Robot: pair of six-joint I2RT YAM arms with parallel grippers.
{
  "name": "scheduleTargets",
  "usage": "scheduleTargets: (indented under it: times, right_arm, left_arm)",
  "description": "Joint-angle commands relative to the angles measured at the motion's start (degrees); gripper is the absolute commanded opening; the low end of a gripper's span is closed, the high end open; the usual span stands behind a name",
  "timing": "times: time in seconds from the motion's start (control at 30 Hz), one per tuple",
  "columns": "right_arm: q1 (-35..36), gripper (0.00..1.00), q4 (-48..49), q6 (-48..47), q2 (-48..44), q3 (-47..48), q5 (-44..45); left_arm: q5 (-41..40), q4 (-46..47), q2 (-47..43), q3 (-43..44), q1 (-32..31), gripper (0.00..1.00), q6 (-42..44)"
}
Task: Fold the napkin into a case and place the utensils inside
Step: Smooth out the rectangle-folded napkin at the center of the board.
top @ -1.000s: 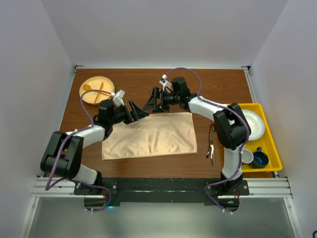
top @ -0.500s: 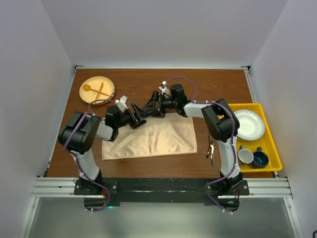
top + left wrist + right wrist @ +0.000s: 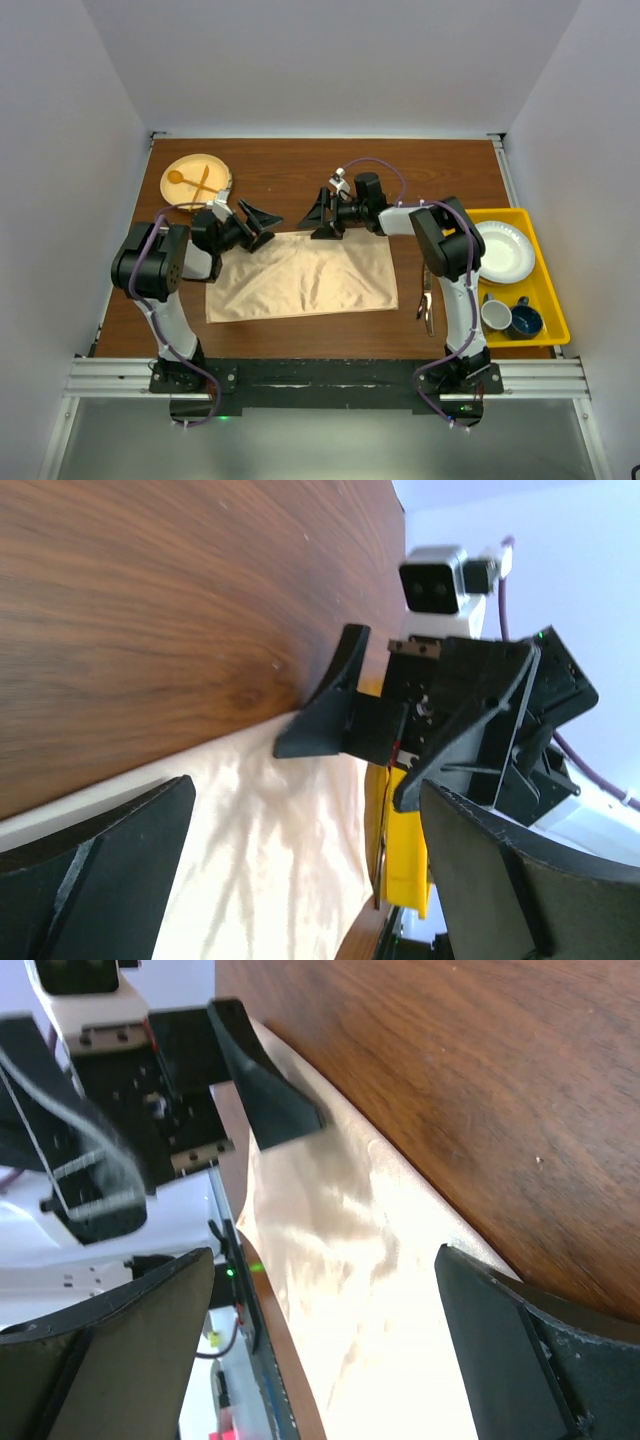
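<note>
The peach-orange napkin (image 3: pixel 305 277) lies flat on the table as a folded rectangle; it also shows in the left wrist view (image 3: pixel 270 860) and the right wrist view (image 3: pixel 400 1300). My left gripper (image 3: pixel 262 226) is open and empty, low at the napkin's far left edge. My right gripper (image 3: pixel 318 218) is open and empty at the far edge near the middle, facing the left one. The dark utensils (image 3: pixel 427 295) lie on the wood right of the napkin, apart from both grippers.
A round wooden plate (image 3: pixel 216 186) with an orange-brown spoon and knife sits at the far left. A yellow tray (image 3: pixel 547 310) at the right holds a white plate, a white cup and a dark blue cup.
Both grippers have drawn apart along the napkin's far edge. The left gripper moved left and back. The napkin lies flatter than before.
</note>
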Motion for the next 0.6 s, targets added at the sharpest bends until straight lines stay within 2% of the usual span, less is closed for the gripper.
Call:
scheduleTargets:
  times: [0.0,0.57]
  right_arm:
    - [-0.2,0.98,-6.4,-5.7,1.6,0.3,0.3]
    - [-1.4,0.98,-11.5,-9.0,3.2,1.2,2.2]
  left_arm:
    - [1.4,2.0,0.3,-1.3,3.6,1.0,1.2]
    - [6.8,-3.0,-0.4,-3.7,19.9,1.0,6.8]
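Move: The folded napkin's far left corner lies about 14 cm to the left of the left hand and 3 cm back, some 3 cm lower; the plate with the wooden utensils is about 17 cm left and 12 cm farther out. The right hand is over the far edge, whose middle stretch lies about 2 cm back and 2 cm below its finger point; the loose utensils by the tray are roughly 28 cm right and 17 cm back from it. Sweeping left along the napkin's far edge, the open left gripper travels about 10 cm from near the middle towards the far left corner, sinking by about 1 cm early on and turning some 10 degrees counter-clockwise, its lower finger on the cloth. The right hand stays low with open fingers on the middle of that edge, holding the cloth there. ##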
